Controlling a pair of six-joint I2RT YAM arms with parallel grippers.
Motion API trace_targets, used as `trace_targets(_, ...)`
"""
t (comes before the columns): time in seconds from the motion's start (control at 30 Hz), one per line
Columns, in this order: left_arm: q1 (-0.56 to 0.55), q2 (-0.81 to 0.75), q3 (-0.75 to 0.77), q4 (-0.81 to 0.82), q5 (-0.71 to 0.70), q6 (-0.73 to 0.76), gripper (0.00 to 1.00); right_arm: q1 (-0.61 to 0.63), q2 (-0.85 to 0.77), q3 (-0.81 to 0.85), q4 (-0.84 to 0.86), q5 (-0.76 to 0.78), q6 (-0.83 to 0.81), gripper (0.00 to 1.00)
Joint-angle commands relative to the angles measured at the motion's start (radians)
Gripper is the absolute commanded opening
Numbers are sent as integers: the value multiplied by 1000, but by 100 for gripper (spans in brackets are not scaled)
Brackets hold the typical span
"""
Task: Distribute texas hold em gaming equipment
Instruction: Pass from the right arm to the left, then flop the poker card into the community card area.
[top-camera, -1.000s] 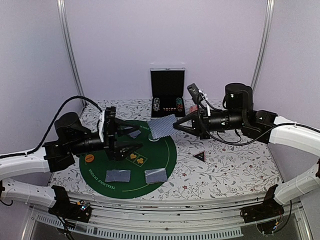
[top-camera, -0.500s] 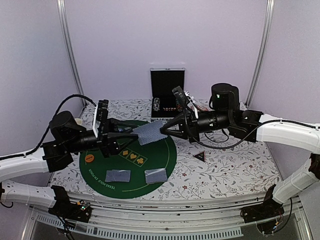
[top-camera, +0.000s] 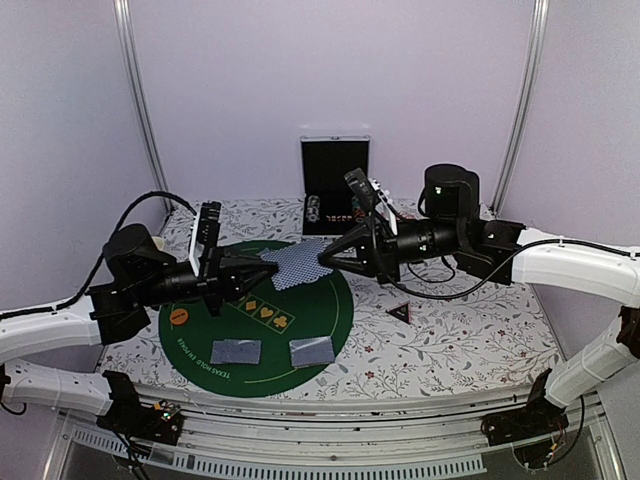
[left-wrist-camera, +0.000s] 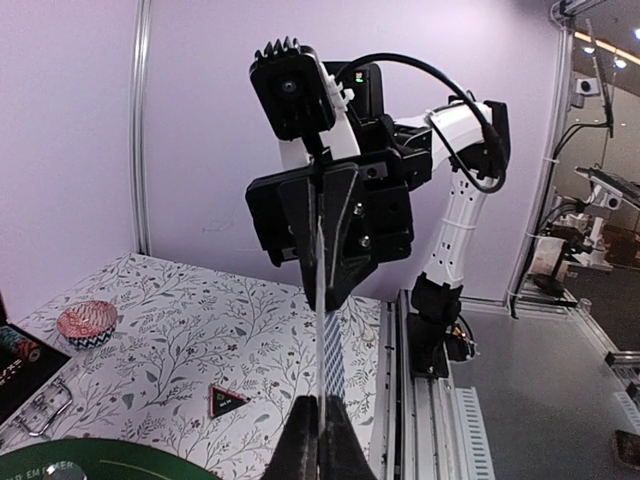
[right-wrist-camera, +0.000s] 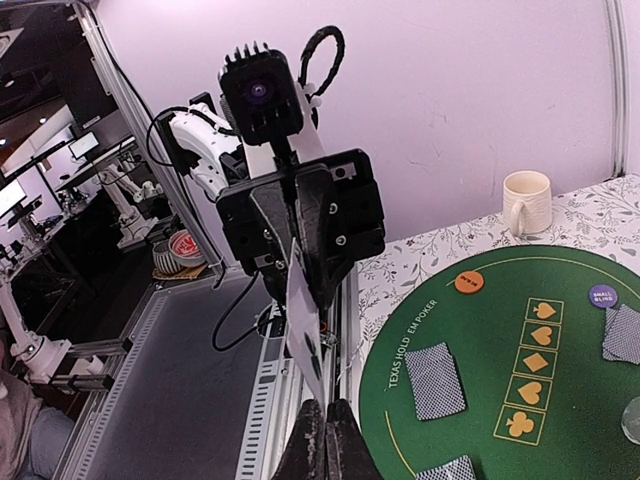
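Observation:
A grey-blue-backed playing card (top-camera: 292, 266) hangs in the air over the green felt mat (top-camera: 340, 300), held from both sides. My left gripper (top-camera: 266, 272) is shut on its left edge and my right gripper (top-camera: 322, 262) on its right edge. The left wrist view shows the card (left-wrist-camera: 330, 350) edge-on, running from my left gripper (left-wrist-camera: 320, 440) up into the right one. In the right wrist view its white face (right-wrist-camera: 303, 320) rises from my right gripper (right-wrist-camera: 326, 432). I cannot tell if it is one card or a thin stack. Two small piles of cards (top-camera: 236, 351) (top-camera: 311, 351) lie on the mat's near side.
An orange disc (top-camera: 179, 317) sits at the mat's left edge and a blue disc (right-wrist-camera: 601, 296) on the mat. A black triangular marker (top-camera: 400, 312) lies right of the mat. An open black case (top-camera: 335, 185) stands at the back. A white mug (right-wrist-camera: 527, 203) is beside the mat.
The right gripper carried the card leftward. The left gripper stayed in place and shut on the card's free edge.

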Motion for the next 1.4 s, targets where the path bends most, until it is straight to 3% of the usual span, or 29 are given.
trace_targets(0.0, 9, -12, 16, -31, -29, 42, 0, 9, 6, 28, 17, 14, -3, 4)
trace_targets(0.1, 10, -28, 85, -229, -195, 132, 0, 4, -11, 28, -37, 137, -16, 49)
trace_targets(0.2, 12, 5, 206, -499, -546, 297, 0, -11, -43, 12, -94, 254, -27, 89)
trace_targets(0.23, 14, 30, 238, -571, -669, 385, 0, -14, -56, -1, -102, 273, -30, 98)
trace_targets(0.33, 23, 128, 280, -735, -955, 607, 0, -29, -93, -38, -106, 281, -38, 99)
trace_targets(0.43, 77, 202, 254, -798, -1048, 795, 0, -33, -122, -75, -106, 276, -54, 99)
trace_targets(0.57, 250, 216, 226, -770, -884, 920, 0, -35, -154, -115, -101, 249, -94, 99)
trace_targets(0.7, 406, 208, 173, -694, -648, 1148, 0, -39, -171, -141, -100, 208, -143, 99)
trace_targets(0.83, 594, 269, 156, -640, -518, 1273, 0, -44, -192, -163, -106, 182, -182, 99)
trace_targets(0.97, 638, 339, 134, -567, -433, 1315, 0, -58, -221, -199, -106, 178, -236, 99)
trace_targets(1.2, 655, 509, 128, -393, -423, 1365, 0, -84, -221, -221, -114, 155, -260, 99)
trace_targets(1.37, 661, 572, 84, -432, -397, 1461, 0, -93, -214, -221, -118, 148, -264, 99)
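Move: Both hands already pinch the card; its middle lies about 5 cm to the right hand's left and 4 cm to the left hand's right. From the left hand, the small blind chip on the mat is some 31 cm ahead, 14 left and 33 below. The card pair lies about 9 cm right of that chip, the spade print some 9 cm nearer and 2 left of it. Right lets go; left tips downward, carrying the card about 40 cm down, forward and left towards small blind. ##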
